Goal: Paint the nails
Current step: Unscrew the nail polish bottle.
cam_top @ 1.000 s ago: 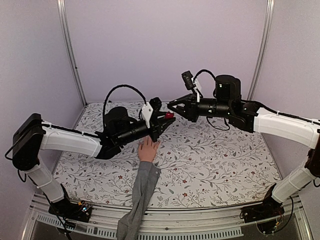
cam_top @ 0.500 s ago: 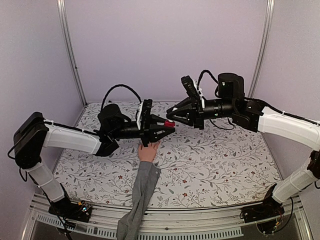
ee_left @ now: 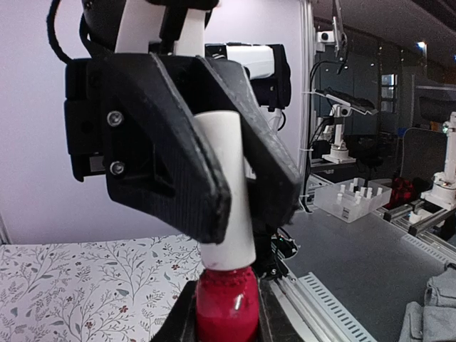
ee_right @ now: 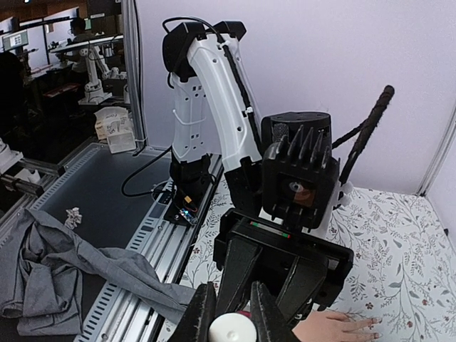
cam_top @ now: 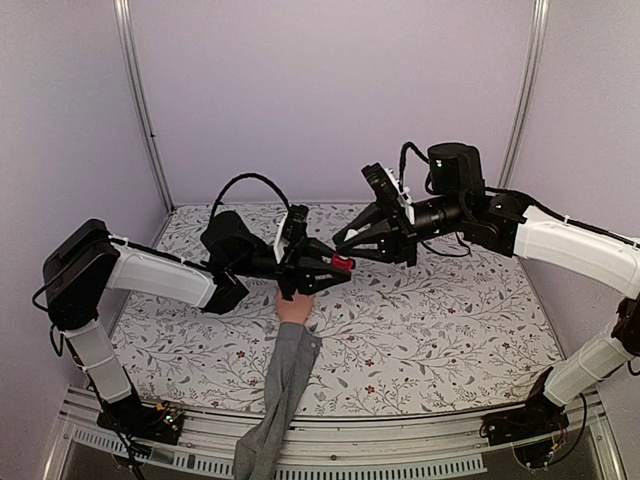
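Observation:
A small red polish bottle (ee_left: 226, 306) stands upright between the jaws of my left gripper (ee_left: 226, 317), which is shut on its glass body. My right gripper (ee_right: 233, 313) is opening around the bottle's white cap (ee_right: 233, 330) from the side, and its black fingers (ee_left: 178, 164) wrap the cap (ee_left: 224, 192). In the top view both grippers meet at the bottle (cam_top: 342, 264), held in the air just beyond the peach mannequin hand (cam_top: 295, 308). The hand lies flat at the end of its grey sleeve (cam_top: 280, 390). Its spread fingers (ee_right: 356, 326) show beside the left gripper; the nails are too small to make out.
A floral cloth (cam_top: 440, 320) covers the table. An aluminium rail (cam_top: 400, 440) runs along the near edge, and the sleeve hangs over it. Purple walls and two metal posts (cam_top: 140, 100) close in the back and sides.
Both grippers have come towards the near edge together with the bottle. They now hang closer over the mannequin hand, and the left wrist has turned.

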{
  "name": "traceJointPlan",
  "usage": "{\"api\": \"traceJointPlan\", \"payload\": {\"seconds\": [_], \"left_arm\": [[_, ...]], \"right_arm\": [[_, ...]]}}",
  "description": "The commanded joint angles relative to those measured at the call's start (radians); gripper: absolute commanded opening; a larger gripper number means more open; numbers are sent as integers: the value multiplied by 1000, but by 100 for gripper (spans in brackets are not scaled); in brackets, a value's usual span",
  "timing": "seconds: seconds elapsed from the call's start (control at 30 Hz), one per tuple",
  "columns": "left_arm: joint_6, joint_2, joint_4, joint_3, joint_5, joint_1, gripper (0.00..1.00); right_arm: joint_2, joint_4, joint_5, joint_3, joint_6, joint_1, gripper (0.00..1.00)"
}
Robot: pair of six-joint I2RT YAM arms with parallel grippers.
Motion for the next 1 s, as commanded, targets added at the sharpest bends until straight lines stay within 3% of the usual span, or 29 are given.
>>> {"api": "traceJointPlan", "payload": {"seconds": [0.0,0.13,0.37,0.63,0.97], "left_arm": [[17,-15,63,7,-20,-7,0],[52,-50,60,-40,-117,5,0],[160,-112,-39,-74,-337,8,0],[277,-143,-86,-100,-673,-17,0],[449,-123,-184,-67,-986,-105,0]], "right_arm": [[7,-3,28,20,-9,3,29],[-6,13,79,10,16,3,55],[-45,85,175,-26,117,3,73],[-54,152,463,-55,304,3,75],[-27,170,623,-26,416,3,70]]}}
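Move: The white cap sits between the right hand's fingers, at its hand point, with the red bottle about 4 cm straight below. The left hand has the red bottle at its own hand point, and the cap stands some 5 cm straight above. On the table, the model hand lies roughly 13 cm ahead of the left hand, 9 cm to its left and 26 cm below. The right fingers first open wide and let go of the white cap, then that hand travels about 9 cm forward, turning some 30 degrees clockwise and keeping its spread fingers around the cap for a fresh grip. Alongside it the left hand keeps its pinch on the red bottle and carries it about 9 cm forward and slightly left, rising a couple of centimetres midway before sinking most of the way back, while it winds round some 45 degrees counter-clockwise. ##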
